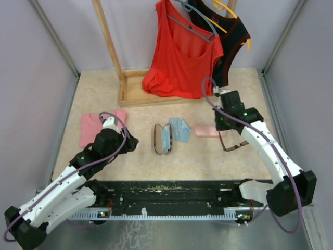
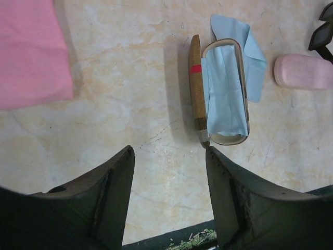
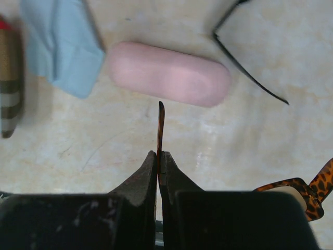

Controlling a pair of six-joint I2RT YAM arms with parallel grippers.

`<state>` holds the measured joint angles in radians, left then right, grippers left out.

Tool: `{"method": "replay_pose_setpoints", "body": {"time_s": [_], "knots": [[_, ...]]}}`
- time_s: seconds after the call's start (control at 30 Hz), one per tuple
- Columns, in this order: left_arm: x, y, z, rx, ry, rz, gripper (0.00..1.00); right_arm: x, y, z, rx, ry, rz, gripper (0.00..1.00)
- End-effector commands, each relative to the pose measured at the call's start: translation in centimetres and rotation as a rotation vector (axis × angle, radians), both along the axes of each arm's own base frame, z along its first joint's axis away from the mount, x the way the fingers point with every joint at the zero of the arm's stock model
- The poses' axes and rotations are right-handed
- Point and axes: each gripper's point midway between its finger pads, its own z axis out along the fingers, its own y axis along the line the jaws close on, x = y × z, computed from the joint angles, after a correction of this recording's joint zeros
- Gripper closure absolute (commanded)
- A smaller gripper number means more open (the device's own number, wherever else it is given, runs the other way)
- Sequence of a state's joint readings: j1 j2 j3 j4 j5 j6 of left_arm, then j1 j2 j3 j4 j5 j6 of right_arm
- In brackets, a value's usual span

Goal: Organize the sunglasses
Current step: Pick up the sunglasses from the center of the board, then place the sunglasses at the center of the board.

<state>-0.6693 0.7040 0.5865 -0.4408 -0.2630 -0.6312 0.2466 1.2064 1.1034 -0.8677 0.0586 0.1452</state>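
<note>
My right gripper (image 3: 159, 154) is shut on one thin arm of the reddish-brown sunglasses (image 3: 160, 122), just in front of the oblong pink case (image 3: 169, 80). Their tortoise-patterned frame (image 3: 307, 190) shows low on the right of the right wrist view. In the top view they hang beneath that gripper (image 1: 225, 125), the brown frame (image 1: 234, 144) off the table. The black sunglasses show only in part: thin arms (image 3: 244, 65) beyond the pink case, and a frame corner (image 2: 322, 32). My left gripper (image 2: 169, 151) hangs open above bare table, near the open brown plaid case (image 2: 223, 94).
A light blue cloth (image 1: 180, 128) lies in and beside the open plaid case (image 1: 162, 138). A pink cloth (image 1: 96, 127) is at the left. At the back, a wooden rack (image 1: 140, 94) holds a red top (image 1: 182, 57) and a black garment (image 1: 234, 36).
</note>
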Motion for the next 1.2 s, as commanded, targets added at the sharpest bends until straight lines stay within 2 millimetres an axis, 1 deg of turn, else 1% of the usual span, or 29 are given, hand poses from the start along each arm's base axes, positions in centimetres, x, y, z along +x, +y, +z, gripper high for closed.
{"method": "replay_pose_setpoints", "body": {"time_s": [0.0,0.1,0.17,0.2,0.3,0.43,0.5,0.57,0.63,0.73,0.8,1.0,1.17], "knots": [[0.5,0.7,2.5,-0.018,-0.056,0.038,0.37,-1.2,6.0,3.7,-0.004,-0.117,0.223,1.00],[0.4,1.3,3.6,-0.022,-0.084,0.058,0.37,-2.8,9.3,3.5,-0.048,-0.116,0.350,1.00],[0.2,1.9,4.3,-0.022,-0.105,0.071,0.37,-3.8,11.6,3.0,-0.087,-0.108,0.443,1.00],[0.1,2.2,4.6,-0.021,-0.115,0.079,0.37,-4.7,13.1,2.7,-0.107,-0.107,0.510,1.00],[-0.1,3.0,5.3,-0.013,-0.140,0.099,0.37,-6.4,16.1,1.0,-0.195,-0.088,0.666,1.00],[-0.4,3.9,5.9,-0.004,-0.157,0.125,0.36,-8.0,19.0,-1.8,-0.298,-0.044,0.840,1.00],[-0.6,4.2,6.1,-0.005,-0.161,0.131,0.36,-8.4,20.0,-3.0,-0.349,-0.032,0.917,1.00],[-0.7,4.4,6.4,-0.008,-0.168,0.134,0.36,-8.9,20.3,-4.2,-0.398,-0.012,1.009,1.00],[-0.9,4.5,6.4,-0.011,-0.169,0.137,0.36,-9.2,20.6,-4.9,-0.422,-0.021,1.073,1.00],[-1.1,4.7,6.4,-0.016,-0.168,0.141,0.36,-10.4,21.5,-4.9,-0.383,-0.044,1.169,1.00],[-1.1,4.7,6.2,-0.018,-0.164,0.142,0.36,-10.9,21.5,-4.9,-0.359,-0.043,1.196,1.00],[-1.1,4.5,5.8,-0.025,-0.157,0.137,0.36,-11.8,19.7,-7.5,-0.421,0.060,1.213,1.00],[-1.1,4.4,5.8,-0.026,-0.155,0.134,0.36,-11.6,18.6,-9.0,-0.479,0.083,1.206,1.00]]}}
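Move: The right hand already holds the sunglasses by one temple; the open glasses case they are meant for lies about 29 cm to its left, level with it and some 13 cm below. On the table, the pink case is roughly 5 cm left and 3 cm ahead, the blue cloth about 20 cm left and 3 cm ahead, the black sunglasses some 7 cm right and 9 cm ahead. From the left hand, the glasses case lies about 12 cm right, 3 cm ahead and 12 cm below. Keep the right fingers pinched on the temple and swing the sunglasses left some 20 cm and back about 12 cm, round the near side of the pink case towards the open glasses case, turning nearly 70 degrees counter-clockwise; rise slightly, then sink, easing slightly right at the end. Meanwhile lift the open left gripper up and left, away from the case. ##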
